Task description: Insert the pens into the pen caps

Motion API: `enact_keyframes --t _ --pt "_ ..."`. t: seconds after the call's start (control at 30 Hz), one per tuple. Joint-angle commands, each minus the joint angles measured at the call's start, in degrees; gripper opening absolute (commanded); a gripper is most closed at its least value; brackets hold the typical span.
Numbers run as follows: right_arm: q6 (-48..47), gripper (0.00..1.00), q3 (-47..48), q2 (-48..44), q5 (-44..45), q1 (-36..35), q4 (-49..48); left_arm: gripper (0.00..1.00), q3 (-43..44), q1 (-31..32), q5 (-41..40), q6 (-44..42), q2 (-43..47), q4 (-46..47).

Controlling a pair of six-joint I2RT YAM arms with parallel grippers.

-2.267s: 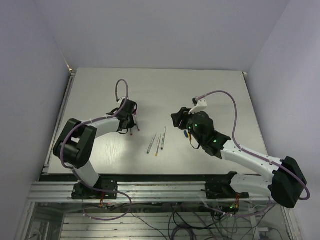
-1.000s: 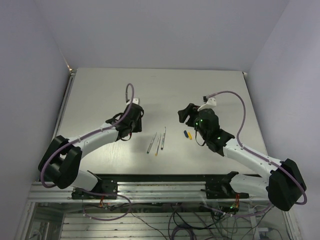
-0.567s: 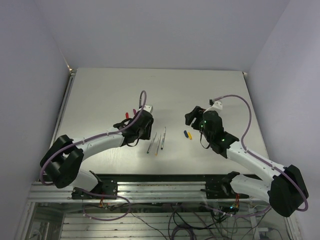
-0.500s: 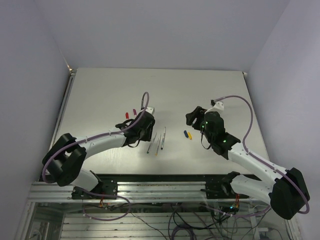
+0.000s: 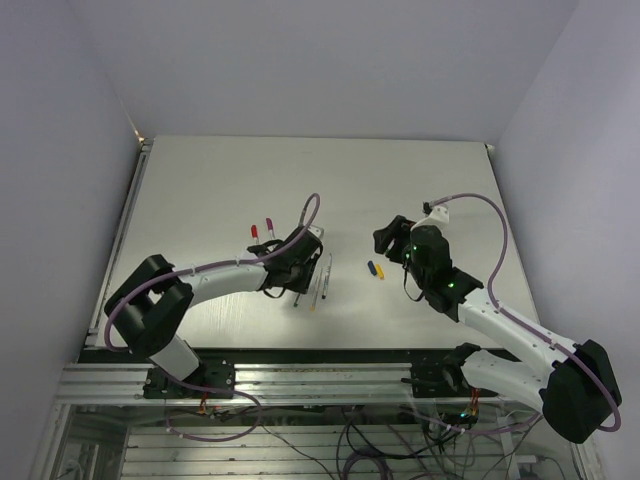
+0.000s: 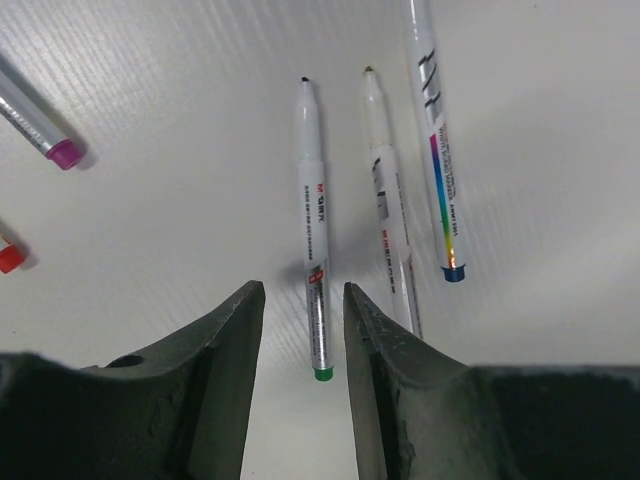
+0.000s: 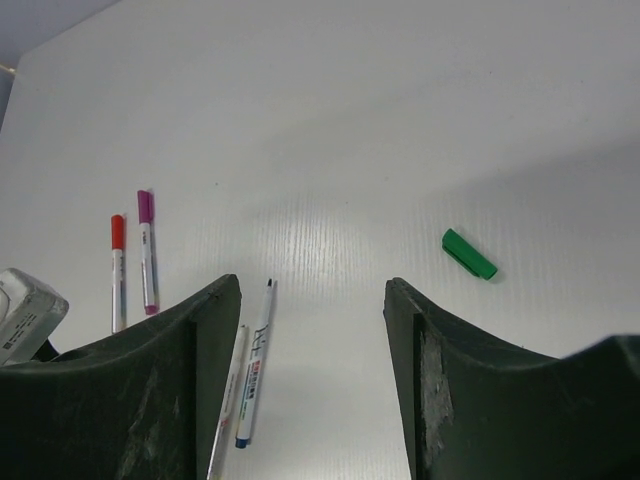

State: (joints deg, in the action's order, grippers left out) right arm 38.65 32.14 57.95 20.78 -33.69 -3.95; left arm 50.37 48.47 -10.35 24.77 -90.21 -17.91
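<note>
Three uncapped pens lie side by side: a green-ended pen (image 6: 312, 230), a middle pen (image 6: 385, 200) (image 5: 315, 287) and a blue-ended pen (image 6: 437, 150) (image 7: 255, 370). My left gripper (image 6: 300, 320) (image 5: 293, 268) hangs open just above them. The green-ended pen's rear end lies between its fingers, untouched. A red-capped pen (image 5: 254, 232) (image 7: 117, 270) and a magenta-capped pen (image 5: 268, 226) (image 7: 146, 250) lie to the left. Blue cap (image 5: 372, 268) and yellow cap (image 5: 379, 271) sit together. My right gripper (image 7: 312, 300) (image 5: 386, 237) is open and empty, with the green cap (image 7: 469, 254) ahead on its right.
The white table (image 5: 200, 180) runs out to walls on the left, back and right. An aluminium rail (image 5: 300, 380) with the arm bases borders the near edge. Purple cables loop above both wrists.
My left arm has swung right, away from the red and magenta capped pens left on the table, to the three loose pens. The right gripper drew back a little, uncovering the blue and yellow caps.
</note>
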Motion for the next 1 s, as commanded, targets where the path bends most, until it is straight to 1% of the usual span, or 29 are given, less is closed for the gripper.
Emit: enact_keyframes --t 0.0,0.4,0.5,0.73,0.8,0.83,0.93,0.97 --pt "0.63 0.59 -1.01 -0.19 -0.12 0.24 -0.71 0.48 2.10 0.84 2.47 -0.99 -1.52 -1.49" --pt "0.80 0.58 -1.85 0.01 -0.47 0.27 -1.77 0.48 3.41 1.51 0.15 -1.64 -6.05 -4.22" --pt "0.81 0.58 -1.74 0.07 -0.34 0.25 -1.68 0.45 4.17 1.71 -0.35 -1.72 -7.22 -5.55" --pt "0.97 0.57 -1.83 0.27 -0.46 0.24 -1.95 0.44 4.96 1.96 -1.00 -1.21 -9.87 -7.43" --pt "0.91 0.57 -1.84 0.37 -0.39 0.26 -1.87 0.40 4.69 1.97 0.19 -1.00 -10.41 -7.17" --pt "0.90 0.57 -1.88 0.42 -0.39 0.22 -1.74 0.36 4.59 1.98 0.82 -0.92 -10.68 -7.06" --pt "0.64 0.57 -1.69 0.55 0.05 0.22 -1.06 0.20 3.74 1.92 2.10 -0.47 -11.56 -6.64" --pt "0.57 0.57 -1.60 0.64 0.44 0.25 -0.72 0.11 3.42 1.97 2.52 -0.43 -11.83 -6.31"
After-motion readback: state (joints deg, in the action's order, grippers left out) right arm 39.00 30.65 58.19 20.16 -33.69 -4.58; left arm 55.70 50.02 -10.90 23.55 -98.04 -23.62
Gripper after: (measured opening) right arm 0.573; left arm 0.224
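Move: The green-ended pen is nearly under my left hand, its middle about 2 cm ahead, 1 cm right and some 2 cm below. The brown-tipped pen lies about 3 cm right of it, 1 cm nearer to me; the blue-ended pen about 6 cm right of it and 2 cm farther out. The purple-capped pen is about 15 cm ahead and 6 cm left of my left hand. From my right hand the green-ended pen is some 19 cm left, 5 cm back and 15 cm below. I sink my left hand about 2.5 cm onto the green-ended pen, easing back barely 1 cm so that the open fingers straddle its barrel toward the green end, and tilt the wrist by under 10 degrees. Once down, I hold my place and close the fingers, pinching the barrel from both sides. ##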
